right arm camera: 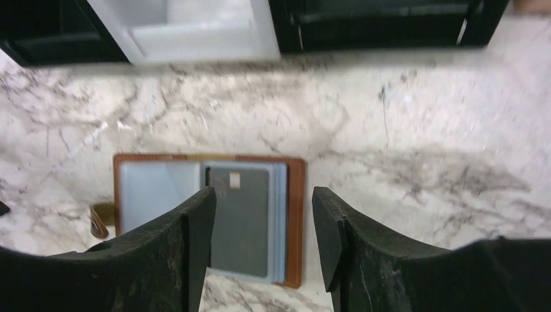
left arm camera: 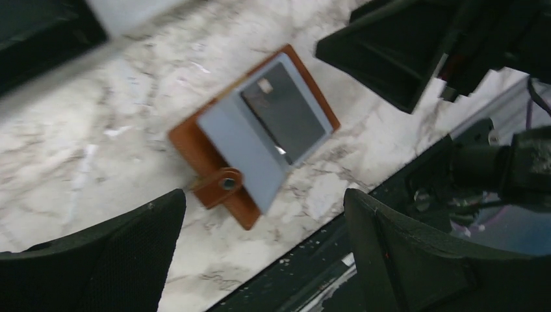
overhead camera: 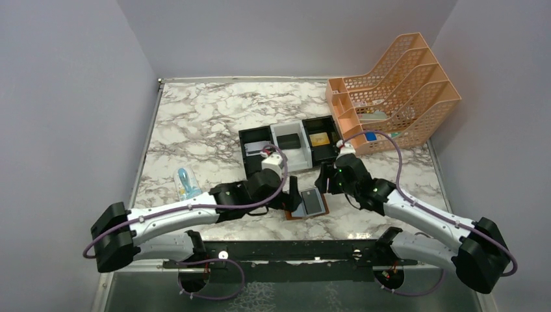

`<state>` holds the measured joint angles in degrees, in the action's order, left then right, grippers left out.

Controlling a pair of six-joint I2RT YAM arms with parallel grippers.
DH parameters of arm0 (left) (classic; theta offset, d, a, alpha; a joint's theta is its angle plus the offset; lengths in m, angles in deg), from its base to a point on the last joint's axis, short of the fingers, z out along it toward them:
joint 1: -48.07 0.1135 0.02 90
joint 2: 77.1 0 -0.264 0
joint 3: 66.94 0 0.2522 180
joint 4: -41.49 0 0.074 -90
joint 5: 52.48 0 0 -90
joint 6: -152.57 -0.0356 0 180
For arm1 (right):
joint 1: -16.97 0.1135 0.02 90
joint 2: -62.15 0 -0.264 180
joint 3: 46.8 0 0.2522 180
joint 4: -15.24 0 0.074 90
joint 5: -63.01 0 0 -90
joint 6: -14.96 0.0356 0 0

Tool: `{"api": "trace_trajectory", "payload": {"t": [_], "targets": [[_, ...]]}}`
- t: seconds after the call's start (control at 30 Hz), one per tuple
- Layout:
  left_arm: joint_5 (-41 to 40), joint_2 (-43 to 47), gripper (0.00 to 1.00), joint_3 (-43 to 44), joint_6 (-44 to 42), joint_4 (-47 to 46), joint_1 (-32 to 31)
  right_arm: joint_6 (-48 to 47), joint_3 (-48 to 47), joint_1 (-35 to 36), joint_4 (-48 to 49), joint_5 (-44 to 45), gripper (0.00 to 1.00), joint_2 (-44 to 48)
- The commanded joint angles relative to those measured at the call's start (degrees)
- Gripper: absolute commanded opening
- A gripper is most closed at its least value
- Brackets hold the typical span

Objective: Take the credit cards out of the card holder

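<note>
The brown card holder (overhead camera: pixel 302 209) lies open on the marble near the front edge, pale blue pockets up (left arm camera: pixel 243 153) (right arm camera: pixel 156 192). A dark grey credit card (overhead camera: pixel 314 201) (left arm camera: pixel 284 110) (right arm camera: pixel 239 221) sits in its right pocket. A gold-tan credit card (overhead camera: pixel 318 138) lies in the tray's right compartment. My right gripper (overhead camera: pixel 323 177) (right arm camera: pixel 262 201) hovers over the grey card, open, holding nothing. At the holder's left side my left gripper (overhead camera: pixel 294 195) (left arm camera: pixel 263 260) stands wide open and empty, the snap tab (left arm camera: pixel 221 184) just beyond its fingers.
A black-and-white three-compartment tray (overhead camera: pixel 273 138) stands just behind the holder, with a dark block in its middle compartment. An orange file rack (overhead camera: pixel 396 91) fills the back right. A small clear-blue object (overhead camera: pixel 188 183) lies at the left. The black base rail (overhead camera: pixel 286 250) borders the near edge.
</note>
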<state>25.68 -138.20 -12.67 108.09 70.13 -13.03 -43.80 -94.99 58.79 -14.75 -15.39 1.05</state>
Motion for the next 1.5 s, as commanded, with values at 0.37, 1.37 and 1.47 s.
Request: {"api": "trace_trajectory", "payload": {"t": [0.37, 1.37, 1.47], "targets": [[-4.9, -15.7, 0.83, -2.2, 12.5, -29.6, -7.8, 6.8, 9.4, 0.2, 1.1, -7.8, 0.53, 8.4], [-14.2, -23.5, 0.45, -9.9, 24.5, -31.6, -8.6, 7.3, 13.9, 0.1, 16.0, -22.3, 0.3, -7.5], [-16.1, -21.2, 0.45, -12.8, 26.1, -31.7, -8.6, 8.0, 15.5, 0.1, 17.9, -25.9, 0.3, -7.2]]}}
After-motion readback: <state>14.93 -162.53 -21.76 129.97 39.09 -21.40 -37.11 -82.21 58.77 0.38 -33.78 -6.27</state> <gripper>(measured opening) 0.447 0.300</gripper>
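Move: The dark card in the holder's right half lies about 6 cm back, 4 cm left and 8 cm below the right hand. From the left hand the card is level fore-and-aft, roughly 9 cm right and 13 cm down. The holder's pale left half sits 5 cm left and 1 cm back of the card. The black-and-white organizer's middle stands some 16 cm ahead and 6 cm left of the card. Down and back goes the right hand, about 7 cm lower, tipping its fingers downward and narrowing them onto the card pocket's right margin; then at constant height it drags left some 3 cm, bearing on the holder. The left hand swings right towards the card while sinking about 10 cm, eases back left late, and half closes its fingers over the card's left edge. ##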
